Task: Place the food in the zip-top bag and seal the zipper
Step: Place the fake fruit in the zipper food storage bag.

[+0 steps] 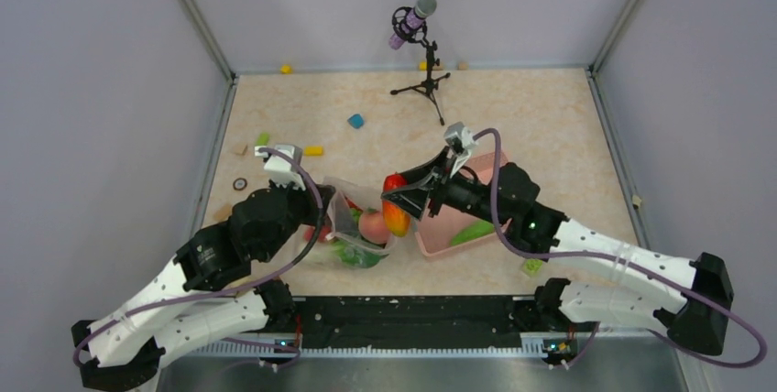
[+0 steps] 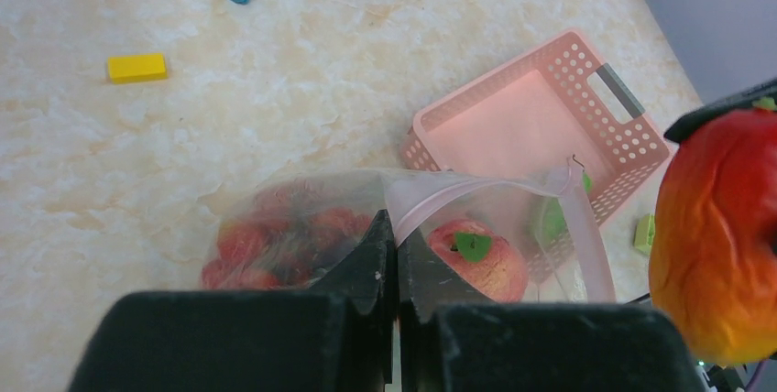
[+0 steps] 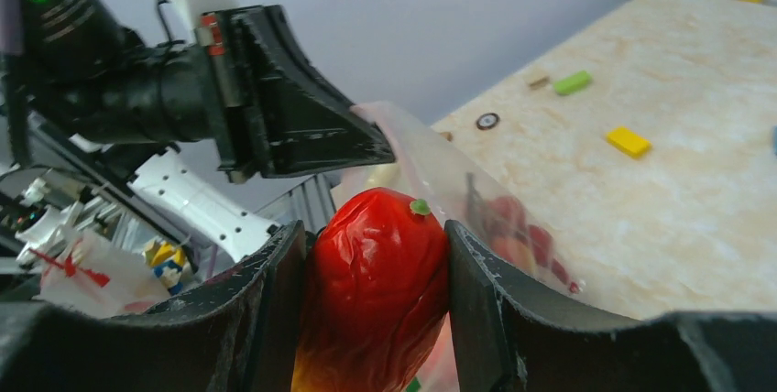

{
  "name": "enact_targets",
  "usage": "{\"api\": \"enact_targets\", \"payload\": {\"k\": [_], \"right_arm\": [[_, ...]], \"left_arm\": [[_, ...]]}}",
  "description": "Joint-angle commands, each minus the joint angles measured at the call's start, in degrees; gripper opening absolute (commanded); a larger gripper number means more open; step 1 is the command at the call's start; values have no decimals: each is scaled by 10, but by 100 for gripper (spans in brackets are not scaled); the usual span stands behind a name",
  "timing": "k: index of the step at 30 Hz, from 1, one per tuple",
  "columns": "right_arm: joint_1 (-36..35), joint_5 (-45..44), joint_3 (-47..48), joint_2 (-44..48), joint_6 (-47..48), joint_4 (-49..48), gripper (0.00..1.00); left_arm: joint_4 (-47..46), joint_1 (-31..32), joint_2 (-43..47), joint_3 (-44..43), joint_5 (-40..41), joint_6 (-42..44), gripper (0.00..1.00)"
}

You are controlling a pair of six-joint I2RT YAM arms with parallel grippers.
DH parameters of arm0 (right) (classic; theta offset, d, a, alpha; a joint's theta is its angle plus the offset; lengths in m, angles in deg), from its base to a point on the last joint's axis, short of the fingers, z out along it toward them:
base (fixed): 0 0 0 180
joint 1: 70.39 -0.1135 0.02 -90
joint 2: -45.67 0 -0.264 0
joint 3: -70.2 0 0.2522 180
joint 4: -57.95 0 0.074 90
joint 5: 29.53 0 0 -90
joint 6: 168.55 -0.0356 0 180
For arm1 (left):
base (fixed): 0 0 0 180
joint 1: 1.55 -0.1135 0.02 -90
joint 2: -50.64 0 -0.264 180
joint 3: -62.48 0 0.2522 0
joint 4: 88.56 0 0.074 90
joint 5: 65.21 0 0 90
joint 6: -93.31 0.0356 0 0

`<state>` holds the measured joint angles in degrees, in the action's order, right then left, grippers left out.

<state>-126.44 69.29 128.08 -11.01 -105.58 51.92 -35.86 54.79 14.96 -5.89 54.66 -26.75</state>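
Note:
The clear zip-top bag (image 2: 302, 213) lies on the table with red berries and chillies (image 2: 266, 241) and a pink fruit (image 2: 481, 259) inside. My left gripper (image 2: 398, 227) is shut on the bag's mouth edge, lifting it; the pinkish zipper strip (image 2: 586, 236) curves round the gaping mouth. My right gripper (image 3: 376, 236) is shut on a red-yellow mango (image 3: 380, 291) and holds it in the air just right of the bag mouth (image 1: 396, 204). A green cucumber (image 1: 472, 232) lies in the pink basket (image 1: 438, 244).
The pink basket (image 2: 541, 108) sits right beside the bag. A microphone on a tripod (image 1: 417, 44) stands at the back. Small blocks lie scattered: blue (image 1: 355, 121), yellow (image 1: 313, 150), green (image 1: 531, 266). Walls close in three sides.

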Motion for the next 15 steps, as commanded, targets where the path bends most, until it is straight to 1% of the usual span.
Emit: {"api": "enact_targets", "payload": {"k": [1, 5, 7, 9, 13, 15], "right_arm": [[-35, 37, 29, -33, 40, -75, 8], [-46, 36, 51, -74, 66, -75, 9], [-50, 36, 50, -90, 81, -107, 10], [-57, 20, 52, -108, 101, -139, 10], [-76, 1, 70, -145, 142, -166, 12], [-89, -25, 74, -159, 167, -174, 13]], "left_arm": [[-28, -4, -3, -1, -3, 3, 0], [-31, -4, 0, 0, -7, 4, 0], [-31, -4, -1, 0, -7, 4, 0], [-31, -6, -1, 0, -7, 4, 0], [-33, -10, -1, 2, -7, 4, 0], [-33, -11, 0, 2, -10, 4, 0]]}}
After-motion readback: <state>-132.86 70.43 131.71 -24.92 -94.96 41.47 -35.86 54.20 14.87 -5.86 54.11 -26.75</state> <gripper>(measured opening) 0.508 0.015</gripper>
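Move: The right hand holds the mango; the bag's open mouth is centred about 8 cm to its left, 1 cm back and some 9 cm lower. The peach inside the bag lies about 6 cm left, level fore-and-aft, 17 cm below. The basket's middle is roughly 18 cm right and 12 cm ahead, 23 cm down. From the left hand, pinching the rim, the mouth's centre is about 7 cm right, 3 cm back, 5 cm below. Carrying the mango left about 6 cm towards the bag's open mouth, the right hand first eases slightly back, then sinks some 2 cm while rolling about 10 degrees so that its forward side rises. Its fingers keep their hold on the mango's upper end. The left hand stays in place, still pinching the bag's rim to keep the mouth open. ##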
